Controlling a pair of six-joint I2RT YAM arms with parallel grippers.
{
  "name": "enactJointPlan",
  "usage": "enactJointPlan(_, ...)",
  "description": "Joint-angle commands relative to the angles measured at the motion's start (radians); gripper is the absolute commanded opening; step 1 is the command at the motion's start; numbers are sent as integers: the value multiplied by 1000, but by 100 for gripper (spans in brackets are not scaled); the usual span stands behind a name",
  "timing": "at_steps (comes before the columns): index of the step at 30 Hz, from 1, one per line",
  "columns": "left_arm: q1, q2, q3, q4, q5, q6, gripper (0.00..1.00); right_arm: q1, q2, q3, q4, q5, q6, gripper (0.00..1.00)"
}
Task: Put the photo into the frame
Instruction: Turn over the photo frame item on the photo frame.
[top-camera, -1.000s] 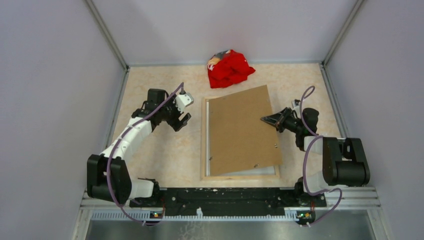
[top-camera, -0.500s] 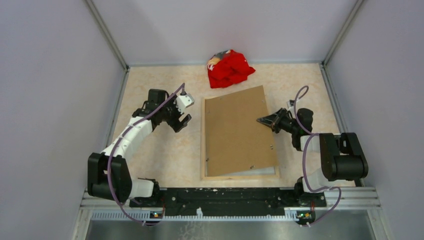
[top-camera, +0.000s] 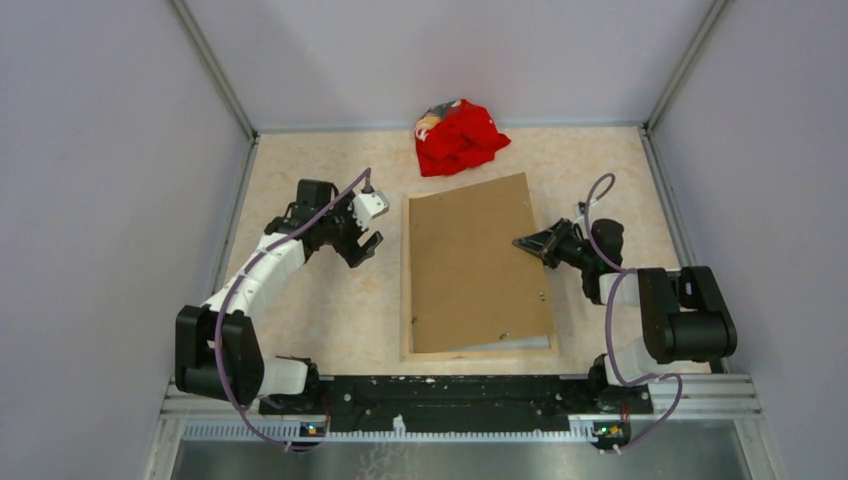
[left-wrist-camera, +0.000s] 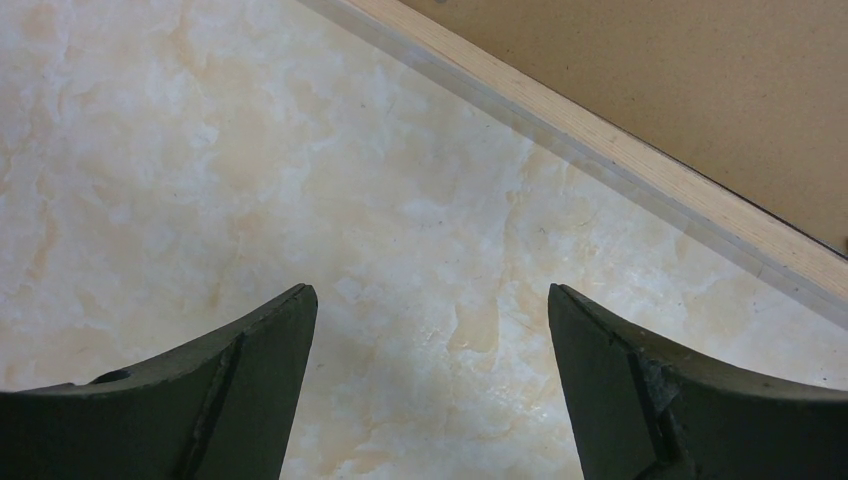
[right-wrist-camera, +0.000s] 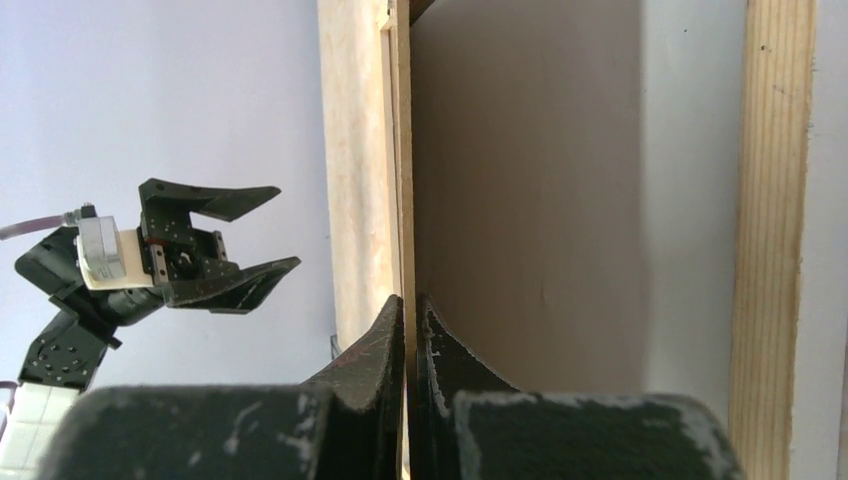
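The frame (top-camera: 406, 290) lies face down mid-table, its pale wood edges (right-wrist-camera: 770, 200) up. A brown backing board (top-camera: 475, 265) covers most of it, slightly askew. My right gripper (top-camera: 520, 243) is shut on the board's right edge; in the right wrist view the jaws (right-wrist-camera: 411, 305) pinch the thin board (right-wrist-camera: 520, 180). A white strip (top-camera: 515, 342) shows inside the frame past the board's near edge, apparently the photo's plain back (right-wrist-camera: 690, 150). My left gripper (top-camera: 366, 246) hangs open over bare table left of the frame (left-wrist-camera: 620, 150), its jaws (left-wrist-camera: 430, 300) holding nothing.
A crumpled red cloth (top-camera: 458, 136) lies at the back of the table, just beyond the frame. Grey walls close in the left, right and far sides. The arm bases sit on a black rail (top-camera: 460, 390) at the near edge.
My right gripper has moved the backing board slightly to the left, but it still lies askew over the frame. The left gripper has barely moved.
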Motion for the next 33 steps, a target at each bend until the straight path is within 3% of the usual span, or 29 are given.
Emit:
enactJointPlan(1,-3,9,10,-4,30,4,92,29,-58,6,-18,55,-66,0)
enactJointPlan(17,-43,50,-52,36,53,-1,93,82,-76,-56,-98,177,-105,3)
enactJointPlan(21,-57,59,-55,42,50,-6,92,118,-124,-19,-288,254,-200,19)
enactJointPlan(29,-63,62,-47,42,49,-13,92,173,-154,181,-746,425,-430,60)
enactJointPlan(33,-64,61,-44,41,52,-19,92,226,-115,247,-838,484,-481,68)
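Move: The right gripper still pinches the raised right edge of the brown backboard, whose middle is about 8 cm to its left, 4 cm back and 4 cm lower. The photo frame beneath is centred some 9 cm left, 7 cm back and 7 cm down; its right rail's middle lies about 6 cm right, 6 cm back and 7 cm down. From the empty left gripper, the frame's middle is roughly 22 cm right, 5 cm back and 9 cm down. Lower the right gripper about 5 cm towards the frame, easing back some 2 cm, and tip its left-pointing fingers about 30 degrees further down. Open them well during the drop to let go of the backboard, ending with one finger over it and the other just outside its right edge. Bring the open left gripper down 3 to 4 cm and slightly back and right, nearer the frame's left rail. ##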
